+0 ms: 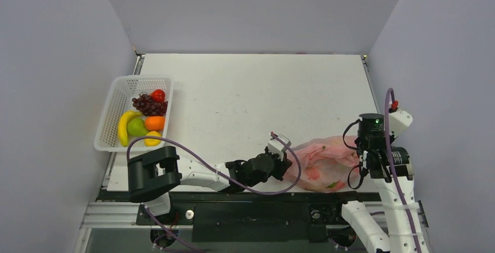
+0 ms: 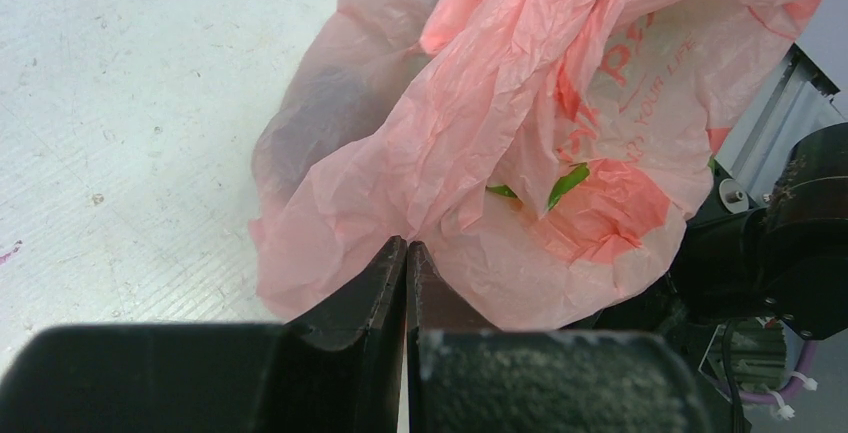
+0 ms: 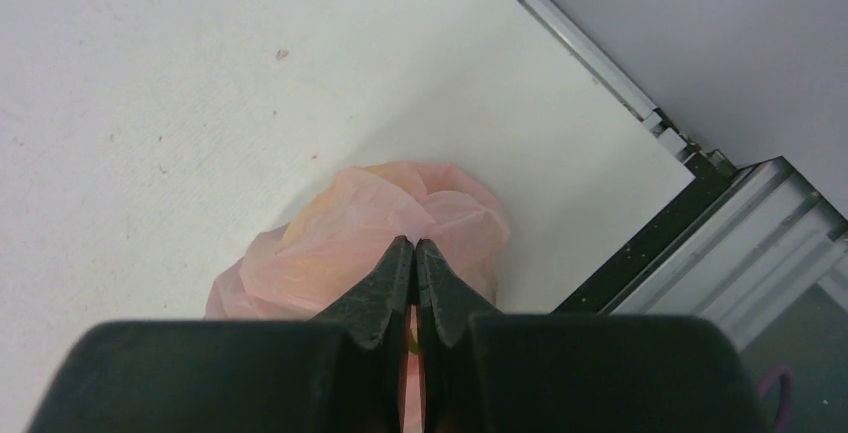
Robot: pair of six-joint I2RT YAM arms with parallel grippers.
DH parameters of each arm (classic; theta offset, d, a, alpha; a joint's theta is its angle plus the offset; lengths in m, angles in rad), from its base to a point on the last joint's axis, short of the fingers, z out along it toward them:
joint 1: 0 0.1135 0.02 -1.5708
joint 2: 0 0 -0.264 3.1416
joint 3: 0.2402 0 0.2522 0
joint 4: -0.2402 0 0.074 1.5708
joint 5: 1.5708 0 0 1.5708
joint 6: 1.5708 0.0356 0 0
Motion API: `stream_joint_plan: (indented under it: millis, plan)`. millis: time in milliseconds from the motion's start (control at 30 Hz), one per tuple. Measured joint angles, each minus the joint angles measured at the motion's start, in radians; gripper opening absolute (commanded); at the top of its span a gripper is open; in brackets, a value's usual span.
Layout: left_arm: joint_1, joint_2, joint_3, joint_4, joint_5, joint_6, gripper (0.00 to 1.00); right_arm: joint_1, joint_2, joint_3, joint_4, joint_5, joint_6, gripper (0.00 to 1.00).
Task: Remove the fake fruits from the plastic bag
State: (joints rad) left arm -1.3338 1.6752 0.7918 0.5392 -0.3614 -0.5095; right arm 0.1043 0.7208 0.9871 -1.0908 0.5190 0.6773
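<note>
The pink plastic bag [image 1: 320,162] lies crumpled near the table's front edge on the right, between my two grippers. My left gripper [image 1: 288,169] is at the bag's left edge, jaws shut, and folds of the plastic bag [image 2: 520,133] gather into its tips [image 2: 407,246]. My right gripper [image 1: 359,158] is at the bag's right end, also shut, with the pink film [image 3: 380,223] lying well below its tips [image 3: 414,243]. Whether anything is inside the bag is hidden. The fake fruits [image 1: 146,118] (banana, green pear, orange, lemon, grapes, a red one) lie in the white basket.
The white mesh basket [image 1: 113,115] stands at the table's left edge. The bag sits close to the table's front edge and the black frame rail [image 3: 640,253]. A purple cable [image 1: 204,162] loops over my left arm.
</note>
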Motion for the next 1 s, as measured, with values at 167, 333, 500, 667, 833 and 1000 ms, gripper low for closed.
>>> stream_joint_plan:
  millis: [167,333,500,667,833,1000]
  plan:
    - [0.000,-0.018,-0.010,0.012,0.002,0.016,0.00,-0.013,0.027,0.062,-0.010,0.020,-0.035,0.20]
    - [0.000,-0.018,-0.010,0.012,0.007,0.032,0.00,-0.014,0.082,0.089,-0.002,-0.121,-0.084,0.46]
    - [0.000,-0.018,-0.010,0.032,0.023,0.043,0.00,0.007,0.037,0.074,-0.029,-0.270,-0.090,0.53]
    - [0.000,-0.018,-0.009,0.041,0.028,0.050,0.00,0.084,-0.008,0.060,-0.130,-0.306,-0.084,0.64]
    - [0.001,-0.018,-0.001,0.037,0.027,0.058,0.00,0.146,-0.021,0.055,-0.229,-0.293,-0.064,0.73]
    - [0.001,-0.018,0.018,0.032,0.029,0.062,0.00,0.146,-0.059,-0.045,-0.222,-0.304,-0.016,0.70]
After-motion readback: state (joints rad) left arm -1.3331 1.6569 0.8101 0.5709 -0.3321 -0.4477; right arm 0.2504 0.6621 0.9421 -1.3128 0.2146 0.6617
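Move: The pink plastic bag hangs between the hands: its middle lies about 12 cm to the right hand's left, 5 cm back and some 12 cm lower, and its far right corner is already pinched in that hand. The green patch on its near side is roughly 9 cm left, 10 cm back and 14 cm below the right hand. From the left hand, closed on the bag's left part, the bag's middle is about 13 cm to the right, level ahead, and 4 cm down. Up and slightly forward by some 2 cm, the right hand begins opening and lets go of the bag's right corner, then swings left about 7 cm and comes back and down over the bag, fingers opening wide and turning some 20 degrees counter-clockwise while tipping down. The left hand keeps its pinch on the bag and eases up about 2 cm. ##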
